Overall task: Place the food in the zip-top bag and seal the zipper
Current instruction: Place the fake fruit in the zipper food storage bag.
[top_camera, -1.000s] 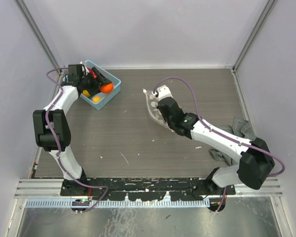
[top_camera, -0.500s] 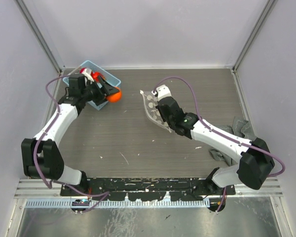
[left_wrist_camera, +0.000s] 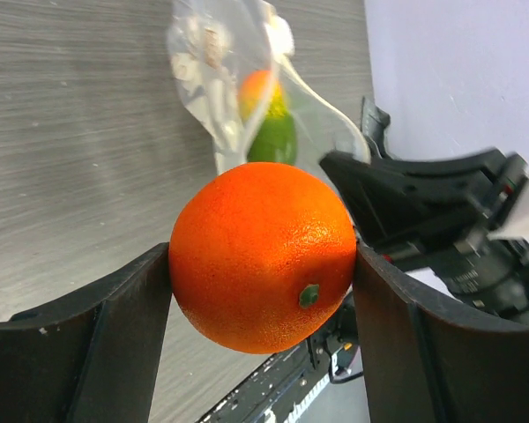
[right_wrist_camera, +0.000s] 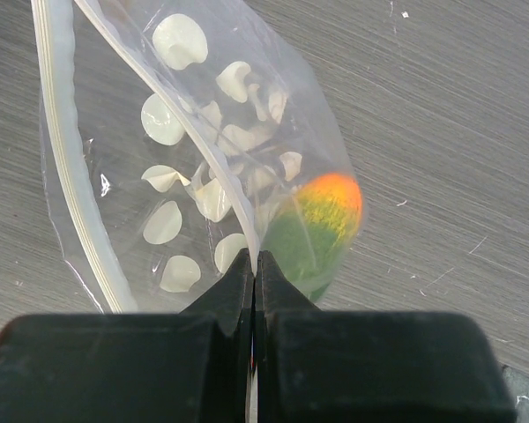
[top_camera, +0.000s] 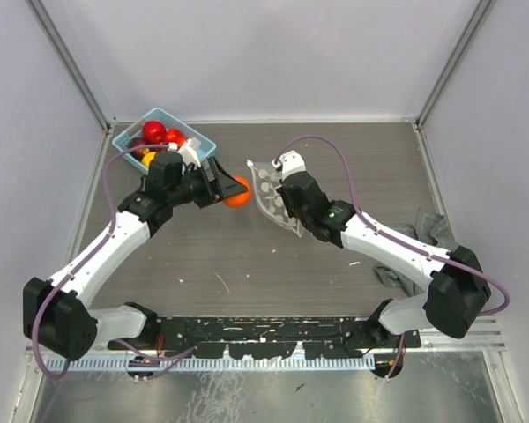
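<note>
My left gripper [top_camera: 232, 191] is shut on an orange toy fruit [left_wrist_camera: 263, 256] and holds it above the table, just left of the zip-top bag [top_camera: 269, 192]. In the left wrist view both dark fingers [left_wrist_camera: 115, 326] press the orange's sides. My right gripper [right_wrist_camera: 255, 264] is shut on the bag's edge and holds the clear, white-flecked bag [right_wrist_camera: 203, 176] up with its mouth towards the orange. A green-and-orange fruit [right_wrist_camera: 322, 229] lies inside the bag. The zipper [right_wrist_camera: 70, 167] runs along the open mouth edge. More food, red [top_camera: 154, 132] and yellow [top_camera: 148, 159], sits in the basket.
The light-blue lattice basket [top_camera: 134, 125] stands at the back left corner. A crumpled grey cloth [top_camera: 432, 227] lies by the right wall. Metal frame posts and pale walls close in the table on three sides.
My left arm has swung from the basket rightwards, carrying the orange up to the bag's mouth. The right gripper has kept its hold on the bag, which has barely shifted.
</note>
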`<state>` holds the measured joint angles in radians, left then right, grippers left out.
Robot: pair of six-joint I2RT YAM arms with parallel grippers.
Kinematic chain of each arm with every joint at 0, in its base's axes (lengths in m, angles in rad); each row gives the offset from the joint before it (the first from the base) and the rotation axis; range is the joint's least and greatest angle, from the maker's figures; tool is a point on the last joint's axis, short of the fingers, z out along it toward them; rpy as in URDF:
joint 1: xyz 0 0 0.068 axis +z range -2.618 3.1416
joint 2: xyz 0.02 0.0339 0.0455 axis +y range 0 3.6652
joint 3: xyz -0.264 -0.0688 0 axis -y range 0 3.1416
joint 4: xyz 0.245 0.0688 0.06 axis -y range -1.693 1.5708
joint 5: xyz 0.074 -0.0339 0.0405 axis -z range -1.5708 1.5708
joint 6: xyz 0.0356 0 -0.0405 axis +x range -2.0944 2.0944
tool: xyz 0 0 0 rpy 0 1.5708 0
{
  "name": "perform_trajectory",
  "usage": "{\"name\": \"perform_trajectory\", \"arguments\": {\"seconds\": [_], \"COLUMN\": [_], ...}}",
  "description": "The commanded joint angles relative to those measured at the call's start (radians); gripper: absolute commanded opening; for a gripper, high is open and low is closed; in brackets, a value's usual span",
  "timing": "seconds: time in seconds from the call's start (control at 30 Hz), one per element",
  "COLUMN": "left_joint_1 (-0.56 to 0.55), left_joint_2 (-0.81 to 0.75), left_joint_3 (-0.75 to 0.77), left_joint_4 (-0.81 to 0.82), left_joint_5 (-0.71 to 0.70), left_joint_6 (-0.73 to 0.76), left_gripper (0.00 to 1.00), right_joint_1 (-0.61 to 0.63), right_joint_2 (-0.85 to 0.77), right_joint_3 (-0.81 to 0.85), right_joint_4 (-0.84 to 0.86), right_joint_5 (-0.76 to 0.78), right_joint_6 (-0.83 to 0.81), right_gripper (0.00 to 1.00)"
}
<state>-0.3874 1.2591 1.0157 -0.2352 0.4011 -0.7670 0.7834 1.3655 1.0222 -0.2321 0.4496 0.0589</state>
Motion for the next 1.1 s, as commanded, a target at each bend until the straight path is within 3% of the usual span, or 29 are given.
{"name": "perform_trajectory", "arguments": {"seconds": [0.0,0.33,0.73,0.87,1.07], "left_joint_1": [-0.083,-0.22,-0.246,-0.246,-0.248], "left_joint_2": [-0.071,0.001,0.061,0.061,0.071], "left_joint_3": [-0.016,-0.022,-0.005,0.004,0.033], "left_joint_4": [0.067,0.144,0.074,0.018,-0.038], "left_joint_5": [-0.056,-0.123,-0.261,-0.333,-0.372], "left_joint_6": [-0.01,-0.061,-0.051,-0.032,-0.013], "left_gripper": [0.35,0.36,0.39,0.45,0.62], "right_joint_1": [0.001,0.001,0.001,0.001,0.001], "right_joint_2": [-0.029,-0.051,-0.081,-0.083,-0.067], "right_joint_3": [0.045,0.043,0.04,0.044,0.035], "right_joint_4": [0.06,0.073,0.077,0.078,0.095], "right_joint_5": [-0.036,-0.134,-0.27,-0.313,-0.371], "right_joint_6": [0.031,0.076,0.136,0.147,0.177], "right_gripper": [0.0,0.0,0.0,0.0,0.0]}}
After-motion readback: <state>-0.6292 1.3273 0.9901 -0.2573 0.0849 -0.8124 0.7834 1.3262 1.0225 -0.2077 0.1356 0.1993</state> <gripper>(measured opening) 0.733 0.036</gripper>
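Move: The left hand already holds the orange; the bag's open mouth is about 8 cm to its right, 1 cm nearer the base and some 5 cm lower. The right fingertips, shut on the bag's rim, are about 12 cm right, 2 cm farther out and 4 cm lower, with the mango inside the bag some 4 cm beyond and 4 cm right of them, 9 cm below. From the right hand, the orange is about 12 cm left, 2 cm back and 4 cm up. Bring the left gripper, keeping its hold on the orange, about 6 cm right and a little back, then sink it some 5 cm into the bag's mouth, easing slightly left and forward and rolling its left side up as it lowers. Meanwhile keep the rim pinched in the right gripper and draw it about 5 cm left and 3 cm back, rolling some 15 degrees, to bring the mouth to the orange. ##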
